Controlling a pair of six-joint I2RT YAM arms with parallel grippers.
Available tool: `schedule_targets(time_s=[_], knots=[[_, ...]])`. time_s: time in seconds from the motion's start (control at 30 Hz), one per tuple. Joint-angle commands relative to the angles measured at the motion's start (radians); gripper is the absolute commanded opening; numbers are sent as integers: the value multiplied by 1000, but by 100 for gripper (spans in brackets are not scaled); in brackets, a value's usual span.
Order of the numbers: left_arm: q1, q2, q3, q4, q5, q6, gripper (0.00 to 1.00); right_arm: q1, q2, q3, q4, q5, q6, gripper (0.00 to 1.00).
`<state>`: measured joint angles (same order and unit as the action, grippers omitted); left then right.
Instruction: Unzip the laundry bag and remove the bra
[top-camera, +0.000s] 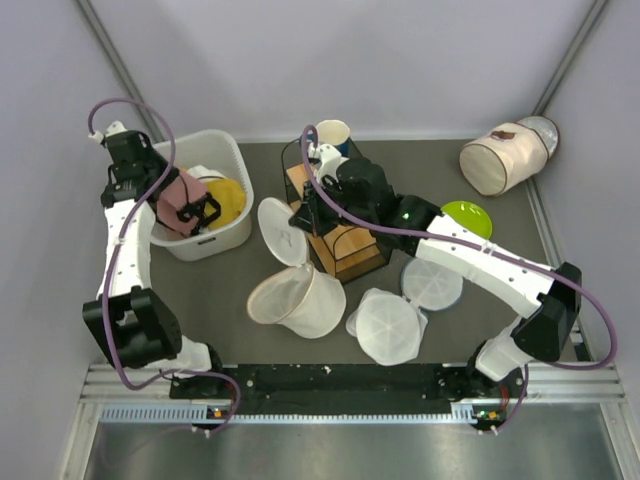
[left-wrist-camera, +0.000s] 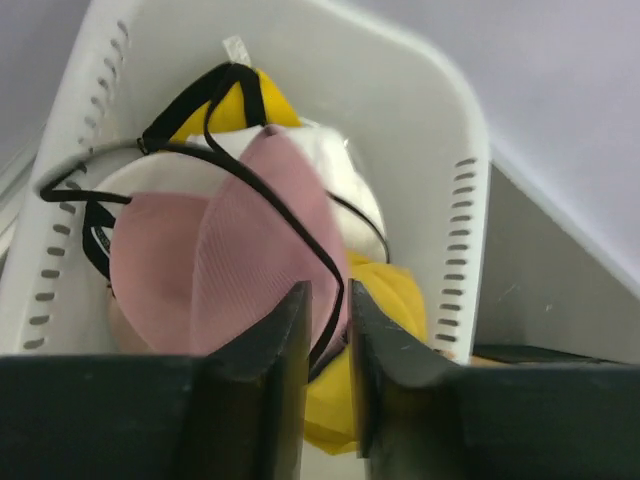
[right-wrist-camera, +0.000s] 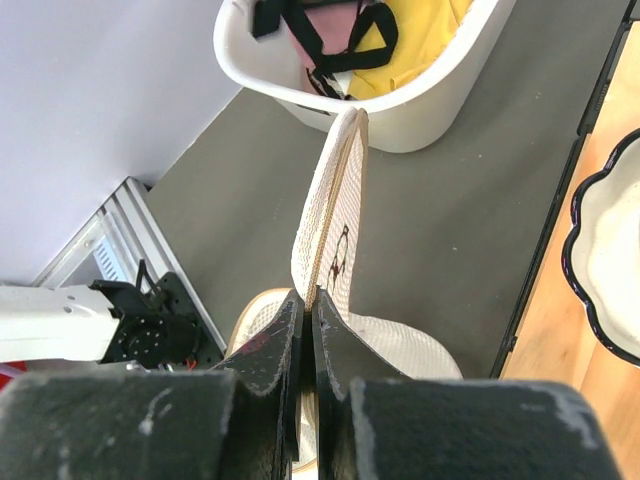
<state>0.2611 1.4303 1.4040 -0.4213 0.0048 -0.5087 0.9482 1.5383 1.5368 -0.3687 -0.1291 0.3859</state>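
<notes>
The laundry bag (top-camera: 281, 231) is a cream cylinder on the table, with its flat, round lid held on edge above it; its zip rim and dark mark show in the right wrist view (right-wrist-camera: 337, 215). My right gripper (top-camera: 302, 216) (right-wrist-camera: 306, 303) is shut on its rim. The dusty-pink bra (top-camera: 174, 204) with dark straps hangs over the white basket (top-camera: 232, 158). My left gripper (top-camera: 197, 212) (left-wrist-camera: 328, 308) is opening at the bra's (left-wrist-camera: 235, 262) edge and strap.
A yellow cloth (top-camera: 230, 198) lies in the basket. Another cylinder bag with brown trim (top-camera: 302, 300) lies at back right. Translucent discs (top-camera: 388, 325), a green plate (top-camera: 468, 214), a wire rack with a wooden box (top-camera: 345, 248) and a cup (top-camera: 333, 131) stand around.
</notes>
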Motion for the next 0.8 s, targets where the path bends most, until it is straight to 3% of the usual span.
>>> schedule_targets(time_s=[0.0,0.1,0.3,0.53,0.67,0.77], knots=[[4,-4,29,7,-34,-33,56,8,-12,13,40,-17,2,0],[1,-69,55,-19,-19,-21,99,12,-15,32,50,-66,14,0],[3,-214,151,-109,121,1,99,49,32,127,51,-132,14,0],[1,-309,202,-224,190,33,99,89,109,131,70,-86,1,0],[1,-352,144,-234,235,18,99,87,204,216,-92,-46,-35,89],[1,-398,96,-217,241,13,99,89,158,232,-124,78,-79,99]])
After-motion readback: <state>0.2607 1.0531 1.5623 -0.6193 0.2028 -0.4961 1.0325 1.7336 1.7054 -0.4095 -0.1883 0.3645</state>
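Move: Still at the bra's black strap, the left hand hangs over the basket, whose middle is about 6 cm right, level ahead, 18 below; the bra lies some 4 cm right and 10 below, the yellow cloth 12 right, 13 below. The right hand still pinches the lid, centred 4 cm left, 2 back, 4 below; the laundry bag's body is some 10 back, 3 left, 20 below, the wooden rack 6 ahead, 6 right. Dipping about 2 cm, the left hand spreads its fingers wide and lets go of the bra's strap, then climbs away some 18 cm, drawing back about 11 and right, its fingers tilting up about 20 degrees. The right hand carries the lid edge 4 cm left and nearly as far back and up, then opens wide to release it, sinking 5 cm and still going left. ##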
